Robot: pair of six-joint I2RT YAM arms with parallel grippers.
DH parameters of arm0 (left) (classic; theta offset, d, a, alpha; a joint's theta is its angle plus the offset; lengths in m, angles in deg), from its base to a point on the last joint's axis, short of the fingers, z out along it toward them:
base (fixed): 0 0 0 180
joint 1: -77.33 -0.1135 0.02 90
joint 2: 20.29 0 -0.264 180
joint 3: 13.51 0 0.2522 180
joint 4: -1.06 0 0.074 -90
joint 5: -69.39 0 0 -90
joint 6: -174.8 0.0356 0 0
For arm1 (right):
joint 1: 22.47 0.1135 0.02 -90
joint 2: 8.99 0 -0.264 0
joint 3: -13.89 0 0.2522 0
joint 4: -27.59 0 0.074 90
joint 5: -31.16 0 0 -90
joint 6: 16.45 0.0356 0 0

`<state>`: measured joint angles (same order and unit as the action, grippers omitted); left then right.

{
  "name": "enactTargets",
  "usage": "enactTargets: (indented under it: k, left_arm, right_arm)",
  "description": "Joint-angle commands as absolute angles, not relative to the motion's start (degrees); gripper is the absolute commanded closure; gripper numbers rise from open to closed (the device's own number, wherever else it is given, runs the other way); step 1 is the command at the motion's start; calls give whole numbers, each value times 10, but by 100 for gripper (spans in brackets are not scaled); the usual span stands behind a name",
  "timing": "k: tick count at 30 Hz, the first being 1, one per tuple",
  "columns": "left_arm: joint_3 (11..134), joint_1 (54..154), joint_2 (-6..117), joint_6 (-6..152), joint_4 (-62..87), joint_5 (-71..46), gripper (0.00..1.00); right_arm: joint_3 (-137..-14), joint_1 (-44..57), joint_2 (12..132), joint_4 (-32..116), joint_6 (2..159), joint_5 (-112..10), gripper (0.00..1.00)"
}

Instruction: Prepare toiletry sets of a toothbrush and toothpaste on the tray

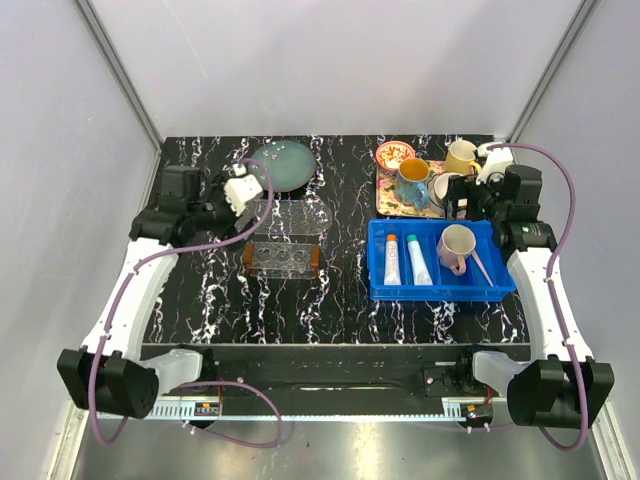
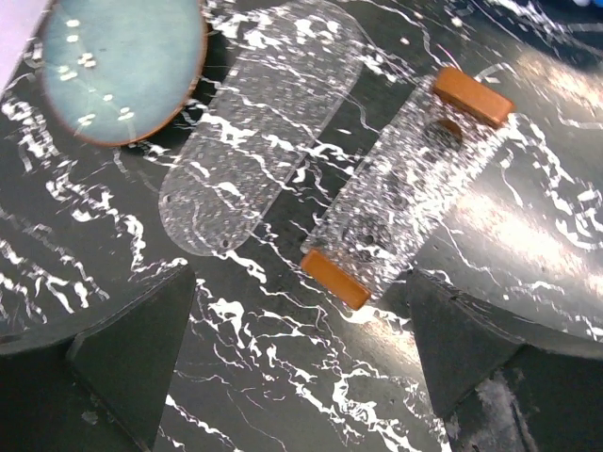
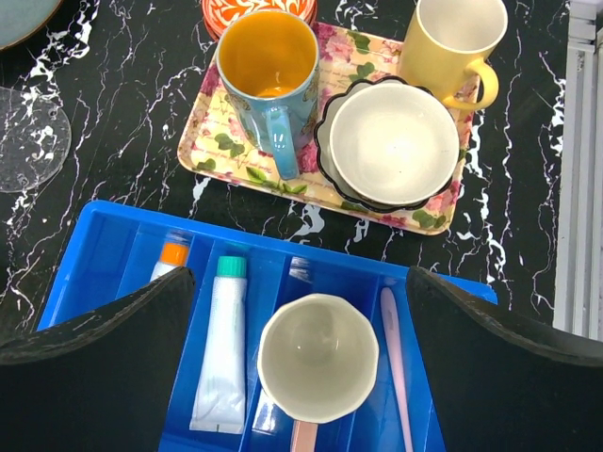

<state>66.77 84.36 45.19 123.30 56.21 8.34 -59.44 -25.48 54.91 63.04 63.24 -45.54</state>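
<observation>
The clear oblong tray (image 1: pixel 290 217) (image 2: pixel 254 141) lies flat at the table's centre-left, with a clear holed rack with brown ends (image 1: pixel 283 258) (image 2: pixel 415 179) beside it. My left gripper (image 1: pixel 250 200) (image 2: pixel 297 353) hangs open above the table just short of the rack, holding nothing. In the blue bin (image 1: pixel 440 290) (image 3: pixel 104 245) lie an orange-capped toothpaste tube (image 1: pixel 392 258) (image 3: pixel 171 256), a teal-capped toothpaste tube (image 1: pixel 418 260) (image 3: pixel 221 353) and a pale-pink toothbrush (image 1: pixel 481 265) (image 3: pixel 396 367). My right gripper (image 1: pixel 462 200) (image 3: pixel 300 311) is open over the bin, above a pink mug (image 1: pixel 457 247) (image 3: pixel 318 358).
A patterned square tray (image 1: pixel 390 205) (image 3: pixel 203 146) behind the bin carries a blue mug (image 3: pixel 268 71) and a white bowl (image 3: pixel 394 141). A yellow mug (image 3: pixel 452 42) and an orange bowl (image 1: pixel 395 154) stand by it. A teal plate (image 1: pixel 283 165) (image 2: pixel 118 61) lies at the back.
</observation>
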Motion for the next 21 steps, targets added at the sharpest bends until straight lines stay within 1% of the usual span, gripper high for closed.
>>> enactTargets:
  k: [1,6,12,21]
  left_arm:
    - [711,887,482,1371,637,94,1]
    - [727,923,526,1427,667,69,1]
    - [730,954,577,1540,683,60,1]
    - [754,984,650,1592,684,35,1]
  right_arm:
    - [-619,-252,547,627,623,-438,0]
    - [-619,-252,546,630,621,-431,0]
    - [-620,-252,551,634,615,-425,0]
    - [-618,-252,545,636,612,-419,0]
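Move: The left hand, open and empty, hangs some 20 cm above the table; the middle of the clear rack with wooden ends lies about 9 cm to its right and 3 cm back. The clear oval tray is roughly 10 cm ahead and 8 cm to the right, and the blue-green plate about 24 cm ahead and 5 cm right. From the right hand, that rack lies some 48 cm to the left, 4 cm back and 21 cm down. Nothing is touched yet: the left hand sinks about 8 cm towards the clear rack with wooden ends, sliding some 5 cm to the right with it. On the way the wrist swings clockwise by about 30 degrees and tips the fingers more steeply down, ending pointed rightward along the rack's length, fingers still wide open. ##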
